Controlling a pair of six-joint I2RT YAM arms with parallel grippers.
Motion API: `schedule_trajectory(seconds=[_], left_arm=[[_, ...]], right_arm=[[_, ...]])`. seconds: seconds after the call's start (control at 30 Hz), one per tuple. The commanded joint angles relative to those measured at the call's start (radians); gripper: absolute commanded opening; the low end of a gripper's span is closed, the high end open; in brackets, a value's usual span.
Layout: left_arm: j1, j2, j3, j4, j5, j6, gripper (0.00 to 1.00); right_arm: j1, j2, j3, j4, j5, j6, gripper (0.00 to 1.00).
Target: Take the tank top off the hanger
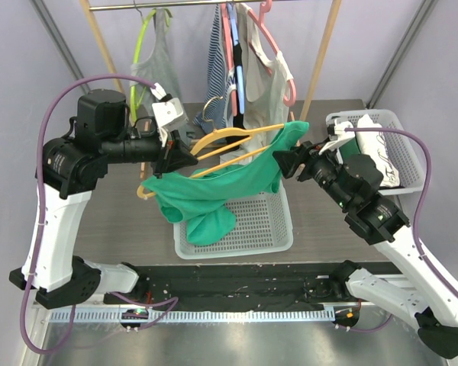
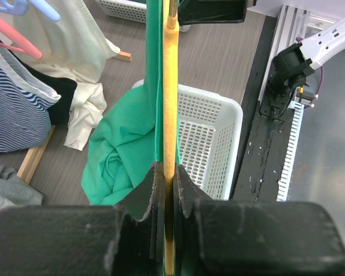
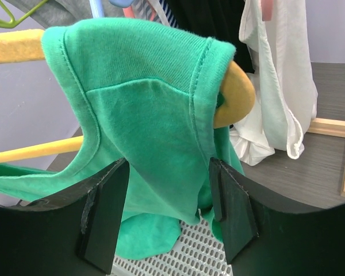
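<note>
A green tank top (image 1: 214, 191) hangs on a yellow hanger (image 1: 229, 136) held in the air above a white basket. My left gripper (image 1: 185, 158) is shut on the hanger's left part. In the left wrist view the yellow bar (image 2: 170, 86) runs straight out from between the jaws of that gripper (image 2: 168, 172), with the green cloth (image 2: 123, 144) draped to its left. My right gripper (image 1: 284, 162) is at the hanger's right end. In the right wrist view this gripper (image 3: 169, 195) stands open, its fingers on either side of the tank top's shoulder (image 3: 149, 115), which the hanger tip (image 3: 236, 95) sticks out past.
A white perforated basket (image 1: 267, 229) sits on the table under the garment. A second basket (image 1: 412, 152) with white cloth stands at the right. Behind, a rack (image 1: 320, 53) carries several hanging garments (image 1: 244, 69) on coloured hangers.
</note>
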Motion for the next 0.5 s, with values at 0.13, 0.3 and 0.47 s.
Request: schedule_trajectory(seconds=[0.13, 0.3, 0.47], left_arm=[[-0.004, -0.014, 0.033, 0.053, 0.038, -0.004, 0.0], [-0.006, -0.015, 0.017, 0.052, 0.038, -0.004, 0.0], [-0.007, -0.023, -0.006, 0.053, 0.023, 0.01, 0.0]], right_arm=[[0.0, 0.046, 0.011, 0.064, 0.003, -0.02, 0.65], [0.0, 0.079, 0.028, 0.114, -0.046, 0.002, 0.52], [0.0, 0.053, 0.048, 0.107, -0.058, 0.017, 0.12]])
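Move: The right hand, level and open, has the hanging fold of the green tank top just in front of it, about 2 cm ahead, 2 cm to its left and 1 cm lower. The covered hanger end sticks out some 7 cm ahead, 2 cm to the right and 4 cm above; the empty basket's middle is about level with the hand, 11 cm left and 33 cm down. From the left hand, already gripping the hanger, that fold lies roughly 18 cm right, 7 cm ahead and 6 cm lower. The right hand eases about 3 cm in all, left, forward and down, into the tank top's cloth just under the covered end of the hanger, and its fingers come together from about two-thirds open to under a third, beginning to pinch the fold between their pads. The left hand stays where it is and keeps its grip on the yellow hanger, holding it still against the right hand's reach. ##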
